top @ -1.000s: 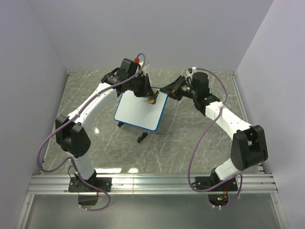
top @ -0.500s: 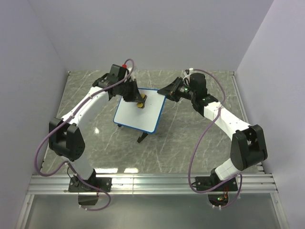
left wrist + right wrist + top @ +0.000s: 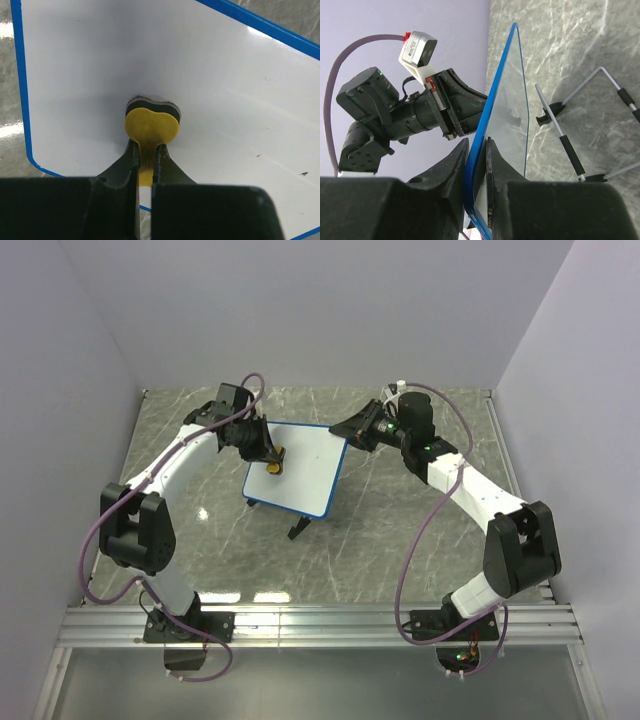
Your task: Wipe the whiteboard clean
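The whiteboard (image 3: 300,475) is a small white board with a thin blue rim, propped tilted on wire feet in the table's middle. Its face looks nearly clean in the left wrist view (image 3: 225,100), with only tiny dark specks at the lower right. My left gripper (image 3: 270,462) is shut on a small yellow eraser (image 3: 151,127) and presses its dark pad against the board's left part. My right gripper (image 3: 345,430) is shut on the board's far right corner; in the right wrist view the blue rim (image 3: 492,100) sits between the jaws (image 3: 476,155).
The board's wire stand with black feet (image 3: 300,529) rests on the grey marbled table (image 3: 420,540). The stand also shows in the right wrist view (image 3: 570,150). Purple walls close the back and sides. A metal rail (image 3: 320,625) runs along the near edge.
My left gripper has slid the eraser leftward and a little nearer across the board, from its far right corner to its left part. The right gripper kept its hold on the corner.
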Motion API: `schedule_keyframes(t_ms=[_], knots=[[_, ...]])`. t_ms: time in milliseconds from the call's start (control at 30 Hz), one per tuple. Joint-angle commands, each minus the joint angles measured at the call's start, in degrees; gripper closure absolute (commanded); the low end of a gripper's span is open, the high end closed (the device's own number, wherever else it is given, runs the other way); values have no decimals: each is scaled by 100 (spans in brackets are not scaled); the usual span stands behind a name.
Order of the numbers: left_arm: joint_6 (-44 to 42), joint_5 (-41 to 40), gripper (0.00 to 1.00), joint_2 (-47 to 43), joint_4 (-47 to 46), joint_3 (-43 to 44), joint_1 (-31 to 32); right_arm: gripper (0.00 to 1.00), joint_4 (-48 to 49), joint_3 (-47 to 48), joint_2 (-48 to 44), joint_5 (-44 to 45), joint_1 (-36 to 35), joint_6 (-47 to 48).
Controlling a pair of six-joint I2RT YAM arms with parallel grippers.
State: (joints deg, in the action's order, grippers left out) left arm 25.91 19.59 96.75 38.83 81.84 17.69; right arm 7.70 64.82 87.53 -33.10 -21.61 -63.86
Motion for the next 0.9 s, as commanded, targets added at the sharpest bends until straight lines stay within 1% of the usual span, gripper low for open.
schedule_keyframes(t_ms=[0,33,67,133,167,267,367,500,633,733,767,800,833,867], knots=[[-95,343,100,151,186,305,330,100,1980,726,-447,-1085,-230,-971],[-78,378,100,186,256,402,453,100,1972,717,-438,-1067,-230,-962],[-51,396,100,239,283,611,750,100,1946,699,-412,-1006,-230,-953],[27,413,100,292,310,780,1059,100,1937,708,-377,-961,-230,-945],[159,518,100,335,275,885,1339,100,1937,743,-316,-961,-221,-945],[326,607,100,484,300,1174,1780,100,1937,830,-228,-970,-221,-962],[362,590,100,616,554,1482,2018,100,1814,927,-192,-961,-230,-892],[520,467,100,521,564,1422,2036,100,1770,1015,-139,-961,-230,-857],[468,-24,100,292,731,1448,1940,100,1778,1068,-95,-970,-230,-839],[546,-254,100,-111,732,1458,1467,100,1735,1121,-104,-961,-221,-787],[642,-385,100,-400,714,1388,1082,100,1691,1121,-139,-926,-213,-760],[687,-456,100,-559,670,1317,843,100,1656,1121,-148,-891,-212,-699],[748,-674,100,-743,531,1134,389,100,1603,1121,-209,-847,-221,-646],[766,-850,100,-1059,529,1071,167,100,1516,1121,-244,-725,-221,-585]])
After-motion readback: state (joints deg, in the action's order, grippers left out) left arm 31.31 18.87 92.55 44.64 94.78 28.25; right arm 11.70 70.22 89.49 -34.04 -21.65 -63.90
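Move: The left hand holds the eraser on the whiteboard; the board's right edge lies about 14 cm to its right, 4 cm back and 6 cm higher up the slope. The board's far right corner, still gripped by the right hand, is 16 cm right, 6 cm ahead and 11 cm up; the near right corner is 12 cm right, 13 cm back. From the right hand, that edge is 3 cm left, 10 cm back, 5 cm below. Left hand wipes the board about 13 cm rightward and up, then halfway left; right hand lifts its corner. ##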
